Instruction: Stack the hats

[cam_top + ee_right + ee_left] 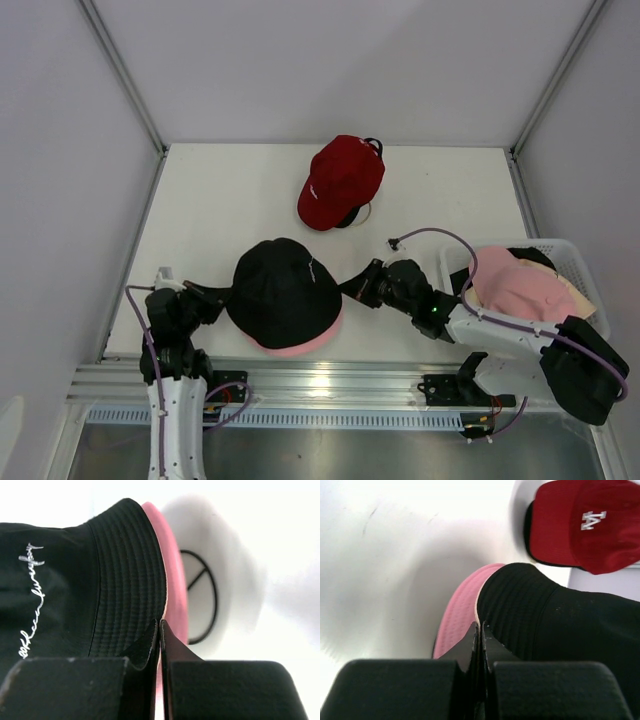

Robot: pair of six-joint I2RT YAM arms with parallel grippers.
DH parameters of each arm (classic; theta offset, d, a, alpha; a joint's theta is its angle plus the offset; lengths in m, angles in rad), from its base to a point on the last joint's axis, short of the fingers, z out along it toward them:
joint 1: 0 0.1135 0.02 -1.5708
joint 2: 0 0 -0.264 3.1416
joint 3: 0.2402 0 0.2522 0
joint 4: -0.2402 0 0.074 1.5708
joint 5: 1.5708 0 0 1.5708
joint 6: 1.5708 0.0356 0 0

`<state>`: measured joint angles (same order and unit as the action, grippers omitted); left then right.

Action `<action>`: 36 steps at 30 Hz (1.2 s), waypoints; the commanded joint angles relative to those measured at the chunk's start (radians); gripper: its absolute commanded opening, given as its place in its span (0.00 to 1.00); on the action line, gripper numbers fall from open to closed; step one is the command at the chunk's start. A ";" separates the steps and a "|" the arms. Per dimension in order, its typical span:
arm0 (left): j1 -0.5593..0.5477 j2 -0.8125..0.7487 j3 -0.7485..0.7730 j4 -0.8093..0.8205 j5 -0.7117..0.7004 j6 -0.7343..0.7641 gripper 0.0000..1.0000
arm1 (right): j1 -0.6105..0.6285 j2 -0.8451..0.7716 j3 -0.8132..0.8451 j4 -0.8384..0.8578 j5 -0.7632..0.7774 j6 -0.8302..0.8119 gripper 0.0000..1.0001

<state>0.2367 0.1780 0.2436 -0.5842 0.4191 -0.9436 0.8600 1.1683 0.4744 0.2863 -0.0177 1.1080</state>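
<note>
A black bucket hat [285,290] sits on top of a pink bucket hat [300,348] near the table's front edge; only the pink brim shows. My left gripper [218,293] is shut on the black hat's left brim. In the left wrist view its tips [481,625] meet where the black brim [560,630] lies over the pink brim [460,615]. My right gripper [348,287] is shut on the right brim; in the right wrist view the tips [160,622] pinch the black brim [130,595] just above the pink one [172,575]. At the back, a red cap [340,180] rests on a black cap [352,215].
A white mesh basket [575,255] stands at the right edge, holding a pink cap [515,285] over other hats. White walls and metal posts enclose the table. The aluminium rail [330,385] runs along the front.
</note>
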 commanded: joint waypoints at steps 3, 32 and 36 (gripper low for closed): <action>-0.103 0.009 -0.079 0.047 -0.193 -0.018 0.01 | 0.031 -0.045 -0.042 -0.082 0.180 -0.103 0.00; -0.364 0.161 -0.075 0.309 -0.523 0.039 0.04 | 0.157 0.309 -0.034 0.152 0.453 -0.330 0.00; -0.364 0.225 -0.125 0.411 -0.499 0.034 0.01 | 0.157 0.382 -0.011 0.238 0.485 -0.330 0.00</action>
<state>-0.1268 0.3645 0.1616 -0.2291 -0.0208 -0.9485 1.0237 1.4719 0.4831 0.5999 0.3489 0.8471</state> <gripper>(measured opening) 0.021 0.008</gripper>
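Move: Both grippers already pinch opposite sides of the black hat's brim. The pink hat under it lies about 14 cm to the right of the left gripper, 3 cm nearer the base and 4 cm lower. From the right gripper it is about 12 cm to the left, 4 cm back and 6 cm below. The red cap stands roughly 25 cm ahead of the left gripper and 26 cm to its right, a few centimetres lower. Keep both grippers shut on the black hat's brim and lower it over the pink hat. Sink the left about 3 cm, easing right and back left, then go 4 cm forward, rising slightly, left side rolling up. Let the right sink 4 to 5 cm, drawing slightly back and right before swinging forward and left, rolling some 20 degrees. ##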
